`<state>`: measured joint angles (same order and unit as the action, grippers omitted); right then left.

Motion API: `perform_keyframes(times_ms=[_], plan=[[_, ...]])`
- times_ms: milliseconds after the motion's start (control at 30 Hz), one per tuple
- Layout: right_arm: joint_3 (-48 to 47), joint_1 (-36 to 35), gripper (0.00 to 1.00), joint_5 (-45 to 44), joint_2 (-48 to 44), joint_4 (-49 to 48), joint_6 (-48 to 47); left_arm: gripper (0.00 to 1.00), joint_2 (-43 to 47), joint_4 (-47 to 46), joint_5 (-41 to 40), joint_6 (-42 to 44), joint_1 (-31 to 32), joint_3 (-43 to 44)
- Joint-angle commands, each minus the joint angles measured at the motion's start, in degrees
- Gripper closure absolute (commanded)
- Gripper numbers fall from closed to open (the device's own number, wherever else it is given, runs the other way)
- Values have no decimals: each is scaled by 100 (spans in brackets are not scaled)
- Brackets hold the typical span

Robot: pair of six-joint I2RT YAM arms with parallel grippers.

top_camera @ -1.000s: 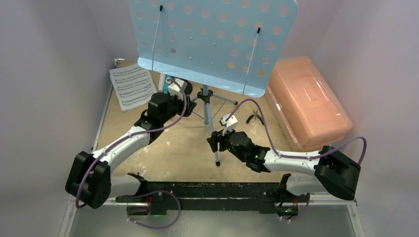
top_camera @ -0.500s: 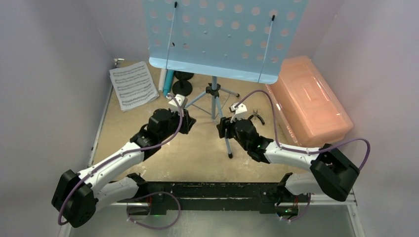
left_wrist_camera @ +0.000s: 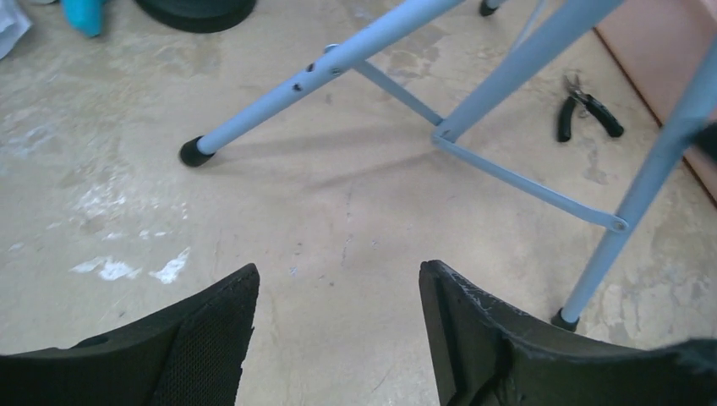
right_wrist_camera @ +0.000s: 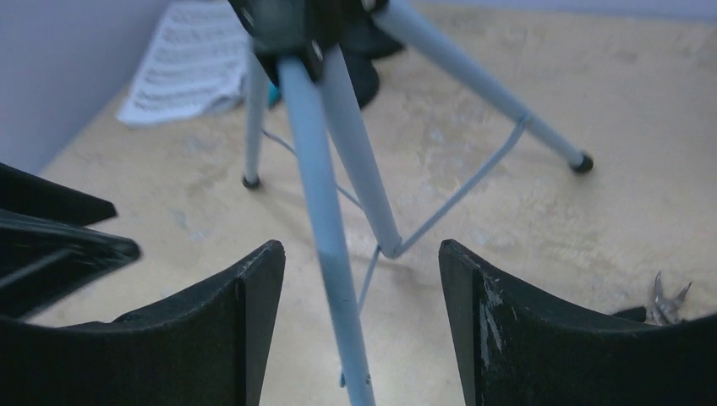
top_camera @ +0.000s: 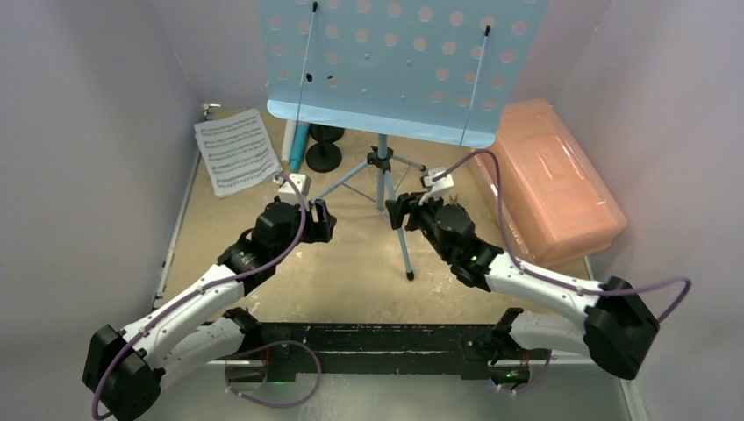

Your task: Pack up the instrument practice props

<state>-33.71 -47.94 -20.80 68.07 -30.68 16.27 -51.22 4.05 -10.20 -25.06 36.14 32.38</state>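
Note:
The light-blue perforated music rack (top_camera: 399,61) stands upright on its tripod legs (top_camera: 384,189) at mid-table. My right gripper (top_camera: 392,210) is open around the front leg (right_wrist_camera: 334,254), with a gap on both sides of it. My left gripper (top_camera: 326,221) is open over bare table (left_wrist_camera: 338,211), just left of the tripod and apart from its nearest leg (left_wrist_camera: 279,93). A sheet-music page (top_camera: 235,151) lies at the far left. Beside it lie a white microphone (top_camera: 287,140) and a blue microphone (top_camera: 299,145), next to two black round-based holders (top_camera: 324,158).
A pink translucent box (top_camera: 548,180) lies along the right wall. Small black-handled pliers (left_wrist_camera: 588,114) rest on the table between the tripod and that box. Walls close in on the left, right and back.
The rack has shifted right and stands straighter. My left gripper has pulled back from the tripod hub toward me and opened. My right gripper has moved further up along the front leg.

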Motion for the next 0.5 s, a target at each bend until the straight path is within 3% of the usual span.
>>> perform_keyframes(times_ms=[0, 200, 467], plan=[[-96, -312, 29, -590, -753, -383, -494, 27, 69, 964, -890, -262, 30, 777], [-253, -587, 28, -1492, -342, -1537, -1035, 15, 405, 2104, -1529, 80, 31, 1611], [-526, -864, 29, -2251, 736, -4033, -2064, 13, 1258, 2192, -2081, 534, 33, 1550]])
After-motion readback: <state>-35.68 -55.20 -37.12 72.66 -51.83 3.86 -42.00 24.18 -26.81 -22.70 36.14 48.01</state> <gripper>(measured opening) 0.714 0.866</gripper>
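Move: The music stand's black hub is about 6 cm ahead of my left hand, 12 cm to its right and 10 cm above. The foot of the stand's left leg is some 6 cm ahead of that hand, 2 cm left, near table level. From my right hand the hub is roughly 5 cm ahead, 4 cm left and 5 cm higher; the front leg's foot lies 15 cm back and 3 cm right, the pliers 3 cm ahead and 13 cm right, all on the table. I lift my left hand about 10 cm and swing it left, away from the stand's hub, turning it counter-clockwise while its already parted fingers open wider. My right hand rises about 7 cm to hub height, easing back and then forward again, with its fingertips tilting up and the wrist turning somewhat clockwise; its fingers stay open around the line of the front leg. ##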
